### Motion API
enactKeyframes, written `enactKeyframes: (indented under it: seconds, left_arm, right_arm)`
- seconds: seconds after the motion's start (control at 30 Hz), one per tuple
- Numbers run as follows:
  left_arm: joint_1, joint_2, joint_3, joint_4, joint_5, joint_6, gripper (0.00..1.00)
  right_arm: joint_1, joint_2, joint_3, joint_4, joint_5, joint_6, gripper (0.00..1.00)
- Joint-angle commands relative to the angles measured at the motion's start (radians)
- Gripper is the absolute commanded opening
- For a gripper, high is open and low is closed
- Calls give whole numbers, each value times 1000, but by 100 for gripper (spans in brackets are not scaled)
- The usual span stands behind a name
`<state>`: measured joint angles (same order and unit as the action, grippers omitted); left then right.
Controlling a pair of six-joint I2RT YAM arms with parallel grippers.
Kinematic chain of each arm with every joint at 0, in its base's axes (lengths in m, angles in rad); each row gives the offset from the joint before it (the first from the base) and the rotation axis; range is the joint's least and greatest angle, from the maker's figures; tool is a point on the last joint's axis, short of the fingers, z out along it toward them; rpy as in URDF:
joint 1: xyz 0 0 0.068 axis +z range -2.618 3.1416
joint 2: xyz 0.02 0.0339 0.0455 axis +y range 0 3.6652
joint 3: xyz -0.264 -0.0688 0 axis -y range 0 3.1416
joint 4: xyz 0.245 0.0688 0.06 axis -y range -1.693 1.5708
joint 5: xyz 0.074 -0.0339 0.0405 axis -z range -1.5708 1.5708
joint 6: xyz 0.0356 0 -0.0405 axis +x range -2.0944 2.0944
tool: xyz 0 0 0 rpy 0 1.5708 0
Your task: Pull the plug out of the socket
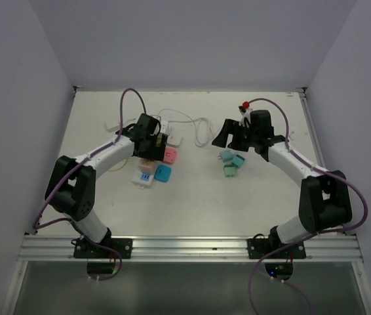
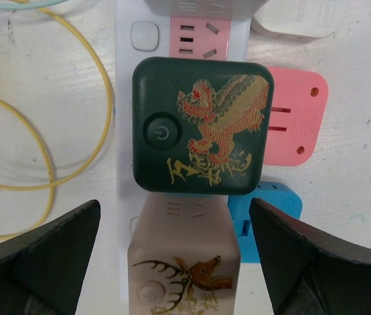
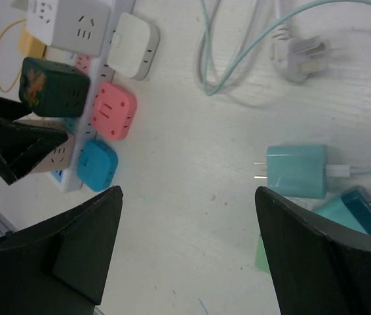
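The socket (image 2: 124, 138) is a long white strip running up the left wrist view, with a free pink outlet (image 2: 198, 36) between the dark green plug and a white one farther up. A dark green plug with a dragon (image 2: 202, 125) and a beige plug with a deer (image 2: 184, 262) sit in it. A pink plug (image 2: 293, 125) and a blue plug (image 2: 264, 223) lie against its right side. My left gripper (image 2: 174, 205) is open, its jaws standing either side of the beige plug without touching it. My right gripper (image 3: 187, 197) is open over bare table, holding nothing.
Loose teal plugs (image 3: 297, 170) (image 3: 356, 210) and a green one (image 1: 229, 170) lie under the right arm. A white plug on a pale cord (image 3: 300, 49) lies further back. A thin yellow cord (image 2: 74, 131) loops left of the strip, and a white adapter (image 2: 297, 20) lies beyond it.
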<state>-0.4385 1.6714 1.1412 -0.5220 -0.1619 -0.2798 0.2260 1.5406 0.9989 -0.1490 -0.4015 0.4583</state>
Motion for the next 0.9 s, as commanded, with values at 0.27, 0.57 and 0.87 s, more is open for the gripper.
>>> enactKeyframes:
  seconds: [0.27,0.57,0.87]
  left_arm:
    - [7,-193,-119,-26,8,-73,99]
    - [3,-139,-166,43,44,-101,89]
    - [-12,-113,-166,88,131,-134,49]
  right_arm:
    - [182,-129,-155,170,-17,36,87]
    - [237,-131,-238,278,-16,112,87]
    - [272,-93,-263,338,24,213,87]
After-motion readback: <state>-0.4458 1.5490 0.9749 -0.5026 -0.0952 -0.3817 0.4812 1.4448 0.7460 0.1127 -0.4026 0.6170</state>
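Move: For the left hand, the beige plug lies about 4 cm back, straight in line and 1 cm lower. The dark green plug sits about 2 cm ahead and 1 cm right, at hand height; the blue plug is some 5 cm back, 5 cm right, and the pink plug 1 cm ahead, 7 cm right, both about 5 cm lower. From the right hand, the beige plug is roughly 26 cm left, 8 cm back and 7 cm down. Left arcs about 4 cm back, closing on the beige plug; right, open, sweeps back-left some 12 cm towards it. ##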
